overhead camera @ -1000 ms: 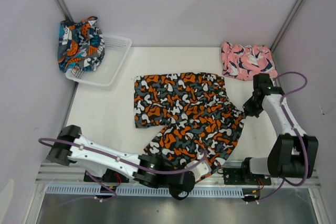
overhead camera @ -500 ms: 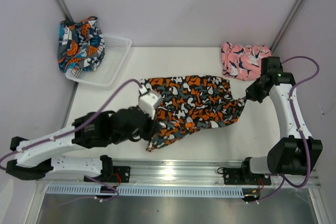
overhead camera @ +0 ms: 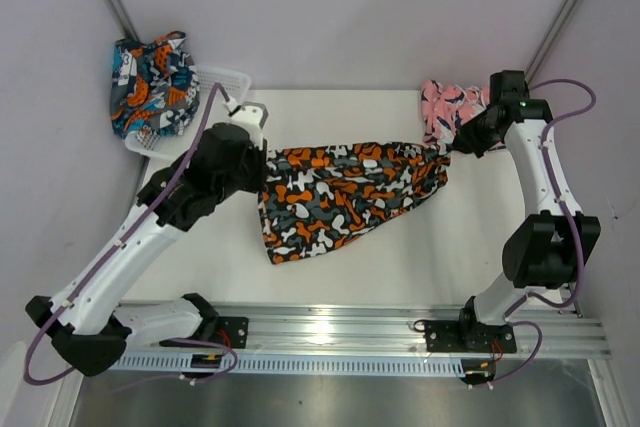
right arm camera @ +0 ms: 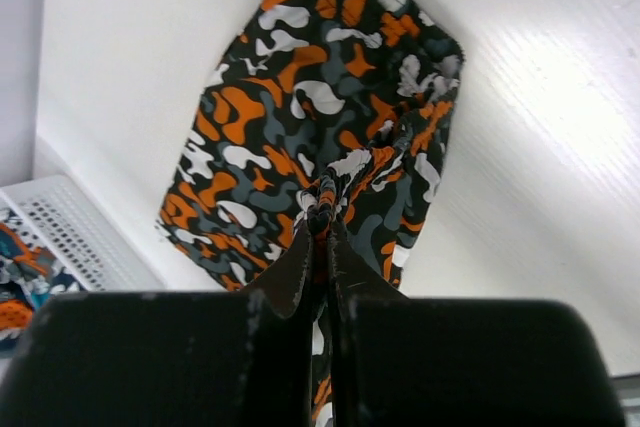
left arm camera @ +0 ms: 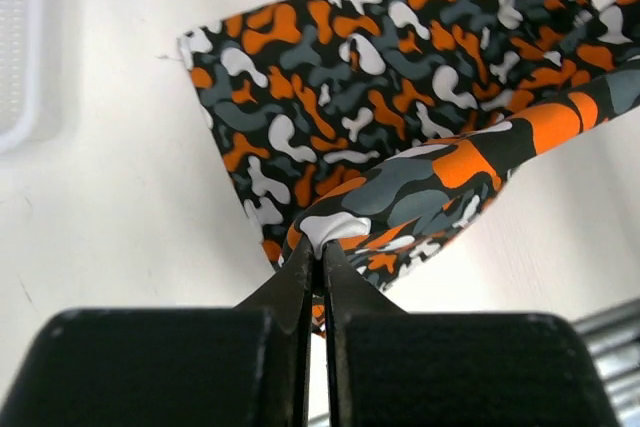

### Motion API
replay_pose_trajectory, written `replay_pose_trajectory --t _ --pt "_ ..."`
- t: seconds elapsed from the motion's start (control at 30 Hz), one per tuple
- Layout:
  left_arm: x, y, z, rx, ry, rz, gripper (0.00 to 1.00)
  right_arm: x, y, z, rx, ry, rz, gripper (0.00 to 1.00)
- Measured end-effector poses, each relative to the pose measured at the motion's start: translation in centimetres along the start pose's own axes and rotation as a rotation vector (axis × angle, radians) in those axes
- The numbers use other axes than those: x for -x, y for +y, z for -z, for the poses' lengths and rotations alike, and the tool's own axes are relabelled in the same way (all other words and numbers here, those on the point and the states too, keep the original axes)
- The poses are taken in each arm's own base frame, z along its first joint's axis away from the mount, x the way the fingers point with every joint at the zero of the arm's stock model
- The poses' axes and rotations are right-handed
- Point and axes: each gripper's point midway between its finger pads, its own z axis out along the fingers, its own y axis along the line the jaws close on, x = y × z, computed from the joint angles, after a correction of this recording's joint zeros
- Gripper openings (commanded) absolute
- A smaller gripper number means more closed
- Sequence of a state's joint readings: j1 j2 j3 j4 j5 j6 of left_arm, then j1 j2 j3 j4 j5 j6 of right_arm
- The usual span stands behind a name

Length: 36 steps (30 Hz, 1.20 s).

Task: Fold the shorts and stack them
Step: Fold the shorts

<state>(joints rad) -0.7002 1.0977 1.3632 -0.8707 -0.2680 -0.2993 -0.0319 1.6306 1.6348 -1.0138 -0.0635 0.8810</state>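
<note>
The black shorts with orange-white blotches [overhead camera: 345,192] hang stretched between both arms above the table's middle, their lower part trailing toward the near side. My left gripper [overhead camera: 264,154] is shut on their left edge, pinching a white-and-orange fold [left arm camera: 335,230]. My right gripper [overhead camera: 452,146] is shut on the right edge, with bunched cloth [right arm camera: 325,202] between its fingers. The pink shorts [overhead camera: 450,112] lie crumpled at the back right, partly behind the right arm. The teal-navy shorts [overhead camera: 150,85] hang over the basket's far left rim.
A white mesh basket [overhead camera: 205,122] stands at the back left corner, close to my left arm's wrist. Grey walls close in the table on left, back and right. The metal rail [overhead camera: 320,332] with the arm bases runs along the near edge.
Both grippers have carried the black shorts from the near side toward the back, lifting and folding them over. The left arm swung from the front edge up to the basket side.
</note>
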Motion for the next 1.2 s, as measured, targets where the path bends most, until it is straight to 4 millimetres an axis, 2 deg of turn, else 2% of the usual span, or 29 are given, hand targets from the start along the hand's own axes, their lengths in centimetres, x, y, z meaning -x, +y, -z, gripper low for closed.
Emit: replay_pose_trajectory --t 0.17,0.4,0.5,0.7,0.83,0.9,0.97,1.0,1.03,1.1,1.13,1.2 --pt "1.3 2.8 -2.6 0.065 -0.003 0.030 0.00 0.7 1.6 -1.7 0.011 0.015 -0.056 0.00" --pt "1.5 4.5 -7.7 0.086 0.044 0.038 0.00 1.6 2.7 -5.4 -0.013 0.029 -0.103 0.00" --pt "1.0 5.1 -10.0 0.099 0.079 0.039 0.00 1.8 2.9 -7.0 -0.029 0.039 -0.112 0.00" --pt "-0.9 6.6 -14.3 0.128 0.156 0.049 0.00 2.7 4.5 -10.4 -0.022 0.031 -0.105 0.00" --pt "-1.7 7.4 -16.3 0.148 0.185 0.059 0.00 3.3 5.7 -11.9 0.014 0.013 -0.099 0.00" --pt "-2.1 8.1 -17.0 0.161 0.196 0.067 0.01 3.7 6.5 -12.6 0.033 0.004 -0.099 0.14" --pt "-2.4 8.8 -17.9 0.176 0.206 0.077 0.09 4.2 7.4 -13.4 0.058 -0.005 -0.093 0.50" --pt "-2.4 9.2 -18.4 0.183 0.211 0.080 0.23 4.3 7.9 -13.8 0.071 -0.011 -0.090 0.77" --pt "-2.4 9.5 -18.9 0.188 0.214 0.077 0.45 4.5 8.4 -14.2 0.088 -0.021 -0.088 0.87" --pt "-2.1 10.1 -20.0 0.210 0.222 0.072 0.84 4.7 9.2 -14.8 0.117 -0.039 -0.064 0.99" --pt "-1.9 10.5 -20.4 0.230 0.223 0.074 0.96 4.7 9.6 -14.9 0.132 -0.046 -0.048 0.99" --pt "-1.5 11.1 -20.7 0.273 0.218 0.087 0.99 4.8 10.4 -14.8 0.156 -0.064 -0.019 1.00"
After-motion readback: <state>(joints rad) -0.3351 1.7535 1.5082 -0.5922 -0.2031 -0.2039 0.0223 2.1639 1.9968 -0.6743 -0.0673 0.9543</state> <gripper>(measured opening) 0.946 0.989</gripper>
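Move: Both hands still pinch the raised edge of the dark patterned shorts. The left is bound for the shorts' far-left corner on the table, about 25 cm ahead, 5 cm left and 25 cm below; the white basket's middle is some 35 cm ahead and 20 cm left. The right's goal is their far-right corner, roughly 20 cm ahead, 5 cm left and 17 cm down, with the folded pink shorts 24 cm ahead and 3 cm right. Together the hands swing the pinched edge of the dark shorts forward and down to lay it over the part already on the table, the left going about 19 cm out and 14 cm down, drifting some 4 cm left towards the far-left corner, and the right about 17 cm out and 6 cm down beside the pink shorts. The left wrist tips further down and turns slightly counter-clockwise; only near the end, low above the table and still moving out, do both grippers spread wide and let go. ##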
